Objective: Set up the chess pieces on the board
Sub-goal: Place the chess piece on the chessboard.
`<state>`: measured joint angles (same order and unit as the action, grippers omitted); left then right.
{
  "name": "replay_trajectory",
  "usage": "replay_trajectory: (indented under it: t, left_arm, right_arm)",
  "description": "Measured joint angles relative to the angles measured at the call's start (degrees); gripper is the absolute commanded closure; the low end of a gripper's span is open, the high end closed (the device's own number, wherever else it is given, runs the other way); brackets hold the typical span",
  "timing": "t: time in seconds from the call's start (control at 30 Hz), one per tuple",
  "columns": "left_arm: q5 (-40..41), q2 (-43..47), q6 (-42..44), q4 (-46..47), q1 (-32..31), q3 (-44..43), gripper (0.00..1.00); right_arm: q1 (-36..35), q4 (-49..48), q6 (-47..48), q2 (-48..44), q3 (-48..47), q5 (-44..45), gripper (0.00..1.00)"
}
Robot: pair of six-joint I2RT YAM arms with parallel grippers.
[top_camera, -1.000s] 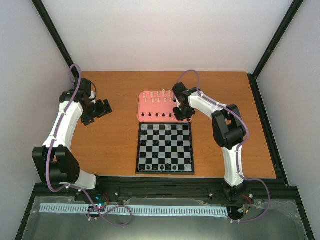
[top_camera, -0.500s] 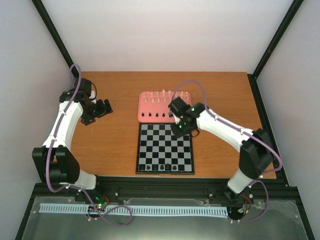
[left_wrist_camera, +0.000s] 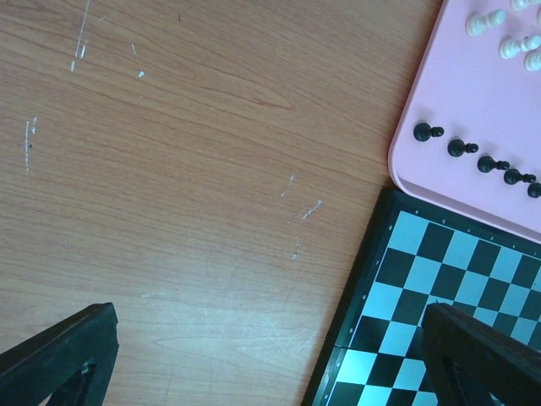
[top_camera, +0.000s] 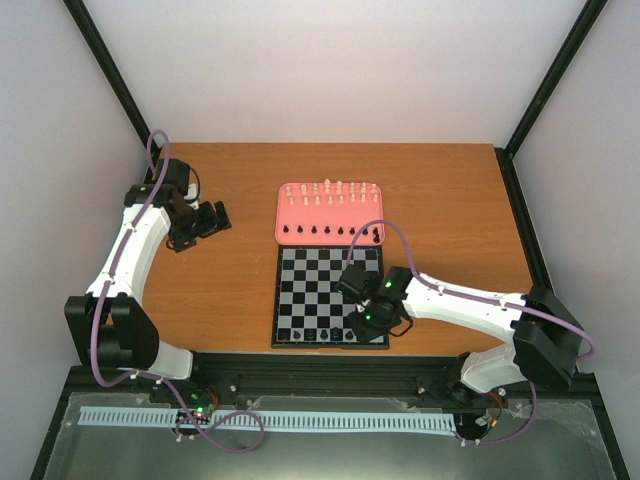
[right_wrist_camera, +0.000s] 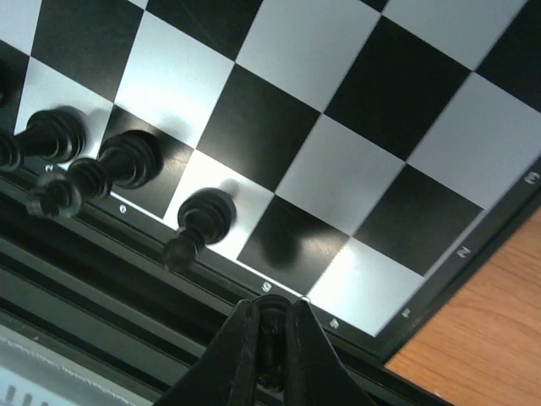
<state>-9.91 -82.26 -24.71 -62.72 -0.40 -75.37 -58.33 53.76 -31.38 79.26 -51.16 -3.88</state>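
Note:
The board [top_camera: 322,290] lies at the table's middle, with several black chess pieces [top_camera: 318,333] standing in its near row. My right gripper [top_camera: 368,322] hangs low over the board's near right part, shut on a black piece [right_wrist_camera: 272,331] that shows between its fingers. Below it a black square is bare, and a black piece [right_wrist_camera: 199,222] stands one square to the left. More black pieces [top_camera: 315,231] and cream-white ones [top_camera: 330,192] stand on the pink tray [top_camera: 290,215]. My left gripper [top_camera: 212,218] is open over bare wood, left of the tray.
In the left wrist view the board's corner [left_wrist_camera: 439,279] and the tray's edge [left_wrist_camera: 456,93] with black pawns [left_wrist_camera: 456,149] lie to the right. The table's near edge and a black rail [right_wrist_camera: 101,279] run just below the board.
My right arm has swung from the tray's near right corner down to the board's near right part, jaws shut throughout. The left arm shifted slightly.

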Motion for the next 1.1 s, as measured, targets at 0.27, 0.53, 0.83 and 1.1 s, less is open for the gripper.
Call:
replay_trajectory:
  t: [0.27, 0.53, 0.83, 1.1]
  left_arm:
    - [-0.02, 0.0, 0.0, 0.02, -0.42, 0.0, 0.0]
    - [0.0, 0.0, 0.04, 0.02, -0.48, 0.0, 0.0]
    - [0.0, 0.0, 0.07, 0.09, -0.63, 0.0, 0.0]
    - [0.0, -0.04, 0.07, 0.11, -0.63, 0.0, 0.0]
  right_arm:
    - [-0.61, -4.31, -2.43, 3.65, 0.98, 0.26, 0.97]
    - [-0.61, -5.4, -3.26, 5.46, 0.98, 1.73, 0.95]
    - [-0.61, -5.4, -3.43, 6.49, 0.63, 2.14, 0.79]
    - [-0.61, -4.76, -3.17, 7.58, 0.52, 2.91, 0.62]
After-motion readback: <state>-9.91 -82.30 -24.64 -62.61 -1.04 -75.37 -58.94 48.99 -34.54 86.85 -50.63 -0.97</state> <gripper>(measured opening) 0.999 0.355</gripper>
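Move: The right hand holds a black chess piece over the near edge of the chessboard; its free dark square, second from the right corner, lies about 6 cm below, roughly 1 cm ahead and 1 cm left. On the neighbouring light square a black bishop stands some 3 cm left of that square, with a crowned black piece another 3 cm left, both in the same row. From the left hand the free square lies about 38 cm right, 21 cm back and 17 cm below. The right hand lowers the held piece about 3 cm onto the free dark square beside the bishop, quickly at first and then easing off, while it shifts roughly 1 cm left and 1 cm forward and the wrist barely turns. Once down, its fingers open to about a third of their range and let go of the piece, staying low around it. ##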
